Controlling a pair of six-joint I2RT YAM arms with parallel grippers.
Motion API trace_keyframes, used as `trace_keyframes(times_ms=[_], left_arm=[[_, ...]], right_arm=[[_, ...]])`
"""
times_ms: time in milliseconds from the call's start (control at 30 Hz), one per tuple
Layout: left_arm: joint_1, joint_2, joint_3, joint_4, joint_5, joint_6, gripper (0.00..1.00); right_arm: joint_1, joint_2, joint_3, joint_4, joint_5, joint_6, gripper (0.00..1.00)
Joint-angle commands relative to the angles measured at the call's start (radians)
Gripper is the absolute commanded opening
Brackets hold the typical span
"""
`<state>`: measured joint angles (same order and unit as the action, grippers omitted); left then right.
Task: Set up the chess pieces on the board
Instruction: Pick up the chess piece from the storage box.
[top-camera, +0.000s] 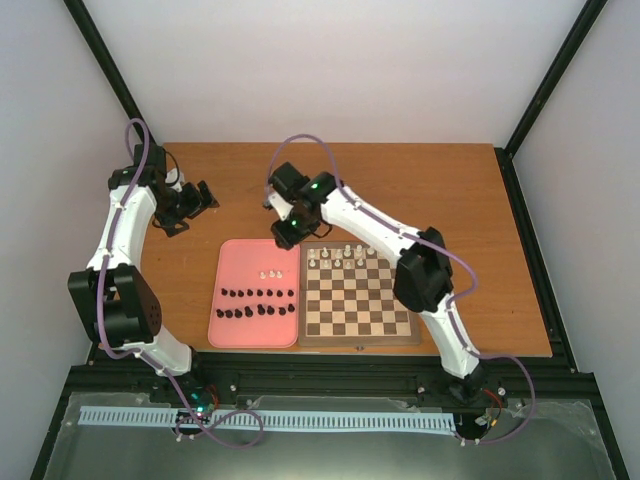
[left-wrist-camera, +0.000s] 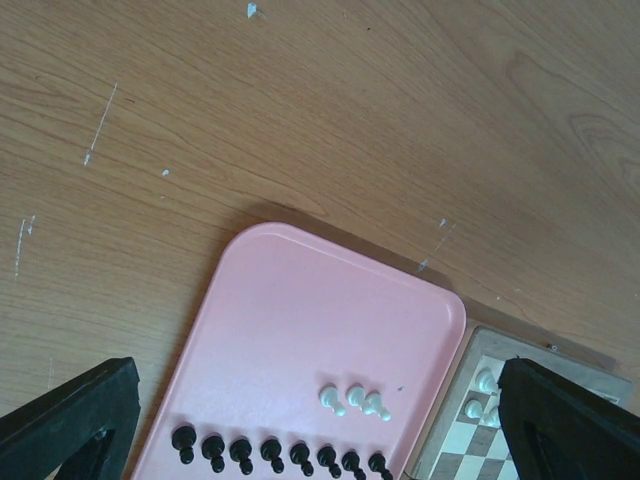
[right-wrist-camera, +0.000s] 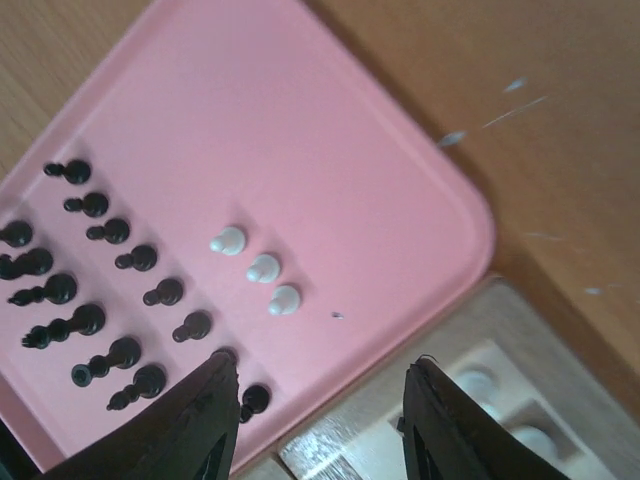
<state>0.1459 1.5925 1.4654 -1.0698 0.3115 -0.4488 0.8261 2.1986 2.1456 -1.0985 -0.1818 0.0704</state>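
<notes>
Several white chess pieces (top-camera: 340, 256) stand in the board's (top-camera: 360, 308) far rows. Three white pawns (top-camera: 270, 272) and two rows of black pieces (top-camera: 257, 303) are on the pink tray (top-camera: 240, 262). My right gripper (top-camera: 286, 236) hangs over the seam between the tray's far right corner and the board, open with nothing between its fingers (right-wrist-camera: 195, 420). In the right wrist view the white pawns (right-wrist-camera: 262, 268) and black pieces (right-wrist-camera: 110, 290) lie ahead on the tray (right-wrist-camera: 300, 120). My left gripper (top-camera: 208, 199) is wide open over bare table beyond the tray's far left.
The left wrist view looks down on the tray (left-wrist-camera: 300, 310), its white pawns (left-wrist-camera: 355, 400), a row of black pieces (left-wrist-camera: 270, 455) and the board's corner (left-wrist-camera: 478, 347). Bare wooden table lies behind and around both. Black frame posts stand at the table's edges.
</notes>
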Motion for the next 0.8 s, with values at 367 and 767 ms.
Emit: trace_keyframes(times_ms=[367,767], left_arm=[[-0.001,-0.035,0.005,0.014,0.012,0.005,1.00],[0.000,-0.037,0.006,0.011,0.009,0.007,1.00]], right_arm=[[0.096,0.196,0.074,-0.043,-0.069,-0.038,0.45],[0.095,0.250,0.069,-0.062,-0.037,-0.021,0.42]])
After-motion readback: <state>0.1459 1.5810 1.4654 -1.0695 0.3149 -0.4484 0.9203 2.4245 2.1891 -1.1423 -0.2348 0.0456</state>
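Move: The rightmost white pawn in the storage box stands about 7 cm back from the right hand, 3 cm to its left and 13 cm below. The middle white pawn is 2 cm farther left of it, the left white pawn 4 cm. The end black pawn stands some 12 cm straight back from this hand. From the left hand, the rightmost white pawn lies roughly 13 cm back, 17 cm right and 17 cm down. Partly open, the right hand sinks some 10 cm while swinging back and left towards the rightmost white pawn. ##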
